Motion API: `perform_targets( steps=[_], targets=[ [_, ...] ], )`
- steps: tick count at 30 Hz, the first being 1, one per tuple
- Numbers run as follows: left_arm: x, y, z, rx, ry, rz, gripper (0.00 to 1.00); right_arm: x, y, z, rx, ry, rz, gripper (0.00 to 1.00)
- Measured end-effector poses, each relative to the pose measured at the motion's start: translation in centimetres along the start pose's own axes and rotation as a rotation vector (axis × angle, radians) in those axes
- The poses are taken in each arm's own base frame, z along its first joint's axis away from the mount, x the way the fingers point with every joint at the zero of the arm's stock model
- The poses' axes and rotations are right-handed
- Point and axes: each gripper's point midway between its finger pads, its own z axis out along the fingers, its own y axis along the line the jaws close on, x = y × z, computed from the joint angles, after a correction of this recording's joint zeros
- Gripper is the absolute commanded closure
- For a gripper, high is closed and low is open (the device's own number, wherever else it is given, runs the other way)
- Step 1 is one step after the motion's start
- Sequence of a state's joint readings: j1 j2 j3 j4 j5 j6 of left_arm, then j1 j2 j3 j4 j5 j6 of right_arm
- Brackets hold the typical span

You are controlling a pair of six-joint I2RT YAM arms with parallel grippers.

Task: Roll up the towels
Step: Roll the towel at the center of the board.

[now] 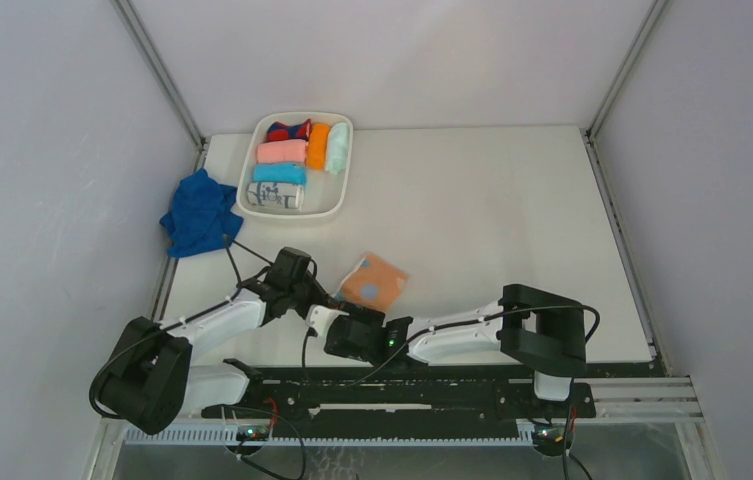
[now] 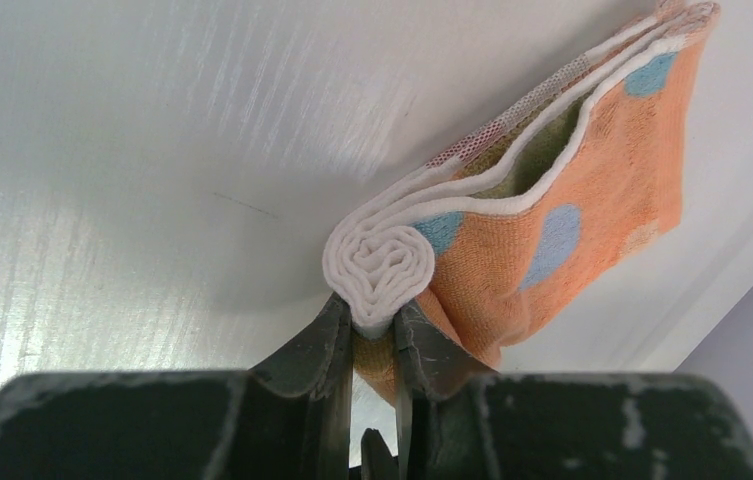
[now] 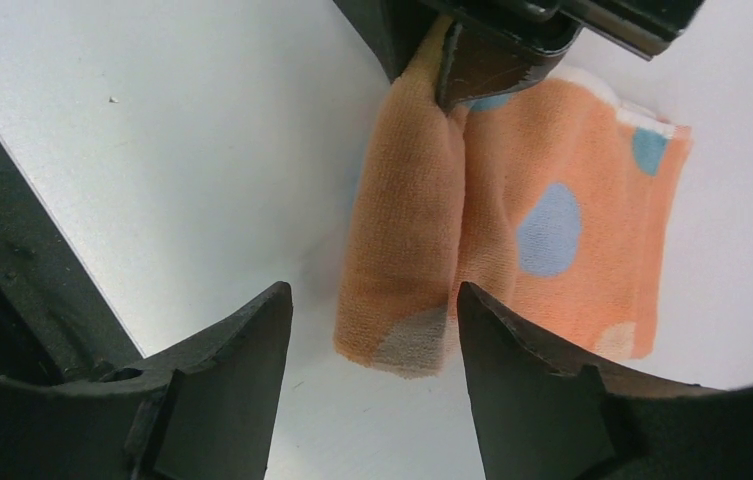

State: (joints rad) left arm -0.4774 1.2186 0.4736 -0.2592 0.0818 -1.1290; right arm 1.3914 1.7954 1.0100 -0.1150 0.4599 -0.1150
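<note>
The peach-orange towel with pale blue spots (image 1: 376, 282) lies near the table's front, partly rolled from its near-left end. My left gripper (image 2: 375, 318) is shut on the end of that rolled part (image 2: 380, 264), whose white spiral shows just past the fingertips. The flat remainder (image 3: 572, 235) spreads away to the right. My right gripper (image 3: 374, 312) stands open at the roll's other end (image 3: 404, 270), its fingers on either side and apart from the cloth. The royal-blue towel (image 1: 199, 213) lies crumpled at the table's left edge.
A white tray (image 1: 341, 195) at the back left holds several rolled cloths: pink (image 1: 281, 152), orange (image 1: 319, 144), mint (image 1: 338, 147), light blue (image 1: 279, 174) and a white printed one (image 1: 275, 196). The table's front edge and the arms' rail (image 1: 402, 392) lie just in front of the grippers.
</note>
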Motion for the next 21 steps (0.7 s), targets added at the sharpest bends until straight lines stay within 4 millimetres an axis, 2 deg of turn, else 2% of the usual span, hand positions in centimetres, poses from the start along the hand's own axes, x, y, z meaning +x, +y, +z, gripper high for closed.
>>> perform_targets(
  steps=[9,15,18,21],
  targets=[
    [0.0,0.0,0.0,0.0,0.0,0.0,0.83,0.0,-0.3,-0.1,0.028,0.002,-0.011,0.44],
    [0.0,0.0,0.1,-0.003,0.002,0.0,0.83,0.7,0.6,0.5,0.019,0.025,-0.045,0.5],
    [0.0,0.0,0.1,-0.003,0.002,0.0,0.83,0.5,0.7,0.7,0.034,0.022,-0.066,0.59],
    [0.0,0.0,0.1,-0.004,0.002,0.0,0.82,0.5,0.8,1.0,0.038,0.025,-0.081,0.77]
  ],
)
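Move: The right hand goes for the right end of the towel's rolled edge, which lies about 1 cm ahead of it, neither left nor right, and 2 cm below, between its open fingers. The orange towel's flat part spreads some 7 cm ahead of that hand, with no clear sideways offset; the left fingers are about 3 cm ahead and 7 cm to its left. From the left hand, the roll's right end is roughly 3 cm back, 7 cm right, and about level. The right hand sinks about 1.5 cm and pinches the roll's right end; the left keeps pinching the other. ##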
